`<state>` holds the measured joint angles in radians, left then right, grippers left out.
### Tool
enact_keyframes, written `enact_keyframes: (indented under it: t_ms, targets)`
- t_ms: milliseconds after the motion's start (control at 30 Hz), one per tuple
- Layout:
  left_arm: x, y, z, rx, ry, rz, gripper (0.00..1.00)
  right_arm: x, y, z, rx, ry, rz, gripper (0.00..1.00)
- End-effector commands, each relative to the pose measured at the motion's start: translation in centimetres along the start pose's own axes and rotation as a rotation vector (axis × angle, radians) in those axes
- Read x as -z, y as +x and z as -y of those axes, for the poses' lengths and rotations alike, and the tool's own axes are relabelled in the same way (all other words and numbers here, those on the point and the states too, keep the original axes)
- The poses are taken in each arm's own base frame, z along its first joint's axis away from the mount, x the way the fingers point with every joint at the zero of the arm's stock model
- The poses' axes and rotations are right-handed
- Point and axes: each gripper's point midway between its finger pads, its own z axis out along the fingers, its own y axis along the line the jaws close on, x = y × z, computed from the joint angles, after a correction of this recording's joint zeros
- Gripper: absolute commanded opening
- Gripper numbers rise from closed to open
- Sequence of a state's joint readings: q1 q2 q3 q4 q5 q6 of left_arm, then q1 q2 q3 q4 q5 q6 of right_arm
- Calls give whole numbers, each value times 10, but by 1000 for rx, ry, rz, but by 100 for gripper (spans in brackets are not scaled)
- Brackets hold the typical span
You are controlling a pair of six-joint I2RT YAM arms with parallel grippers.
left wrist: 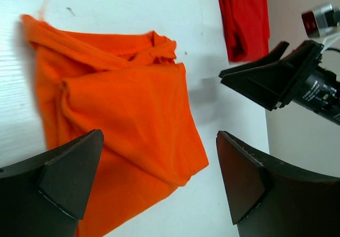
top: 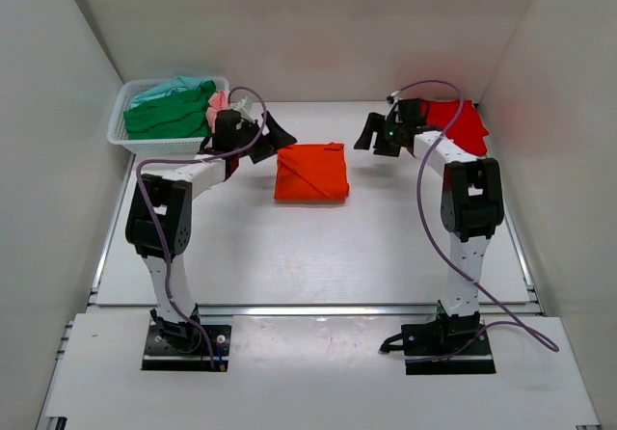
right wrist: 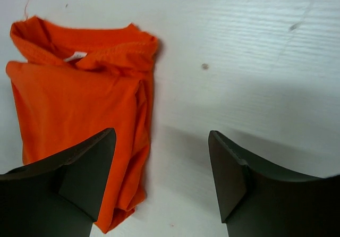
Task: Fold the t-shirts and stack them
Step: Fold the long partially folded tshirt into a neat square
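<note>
A bright orange t-shirt (top: 310, 172) lies folded into a rough square on the white table, between my two grippers. The left wrist view shows this orange t-shirt (left wrist: 117, 104) rumpled, its near corner between my fingers. My left gripper (top: 275, 141) hovers open at its left back corner, holding nothing. My right gripper (top: 371, 139) hangs open to the right of it, apart from the cloth. In the right wrist view the orange t-shirt (right wrist: 79, 99) lies left of my open gripper (right wrist: 162, 136). A deeper red t-shirt (top: 458, 124) lies folded at the back right.
A white mesh basket (top: 120, 126) stands at the back left, holding a green t-shirt (top: 169, 117), a teal one (top: 174, 88) and a pink one (top: 218, 102). White walls close in the table on three sides.
</note>
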<state>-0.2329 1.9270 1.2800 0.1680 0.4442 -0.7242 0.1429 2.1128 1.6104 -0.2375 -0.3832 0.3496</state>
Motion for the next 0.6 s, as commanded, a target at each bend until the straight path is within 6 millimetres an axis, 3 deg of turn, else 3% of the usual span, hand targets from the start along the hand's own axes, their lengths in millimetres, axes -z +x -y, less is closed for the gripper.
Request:
enact_keyframes:
  t_ms: [0,33,133,167,200,333,367,400,567]
  targets:
    - [-6,0,16,-96,16,-9,99,12,-8,-44,93,-127,41,68]
    - [-8,1,7,-97,-12,-9,99,10,-6,-52,95,-151,38,66]
    - [-17,0,-20,-105,-69,5,99,-2,-9,-50,97,-164,30,64]
    - [-18,1,-24,-99,-70,8,99,-9,0,-50,90,-168,0,65]
    - [-19,1,-32,-91,-81,12,99,-10,-7,-51,94,-174,7,64]
    - [-28,-7,-42,-114,-110,18,99,-29,-1,-51,96,-189,-27,64]
    - [-32,-7,-44,-113,-113,17,99,-35,9,-48,86,-191,-56,64]
    - [-35,-10,-44,-122,-113,17,99,-32,0,-51,90,-202,-39,64]
    - [-47,-17,-43,-120,-99,31,98,-50,8,-46,82,-193,-66,63]
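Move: The left hand hovers some 11 cm above the far-left corner of the folded orange t-shirt, which lies about 2 cm ahead and 1 cm to its left; the shirt's middle is about 6 cm back, 8 cm right. For the right hand, the far-right corner is about 6 cm left, 1 cm back and 7 cm below. The red stack lies some 22 cm to that hand's right, 2 cm farther out. Down about 7 cm and some 3 cm forward goes the left hand, after a small swing right and back, closing on the shirt's far-left corner with fingers wide open. Leftward about 5 cm, then sinking 2, comes the right hand to just above the far-right corner, turning some 10 degrees counter-clockwise, its fingers staying open. ##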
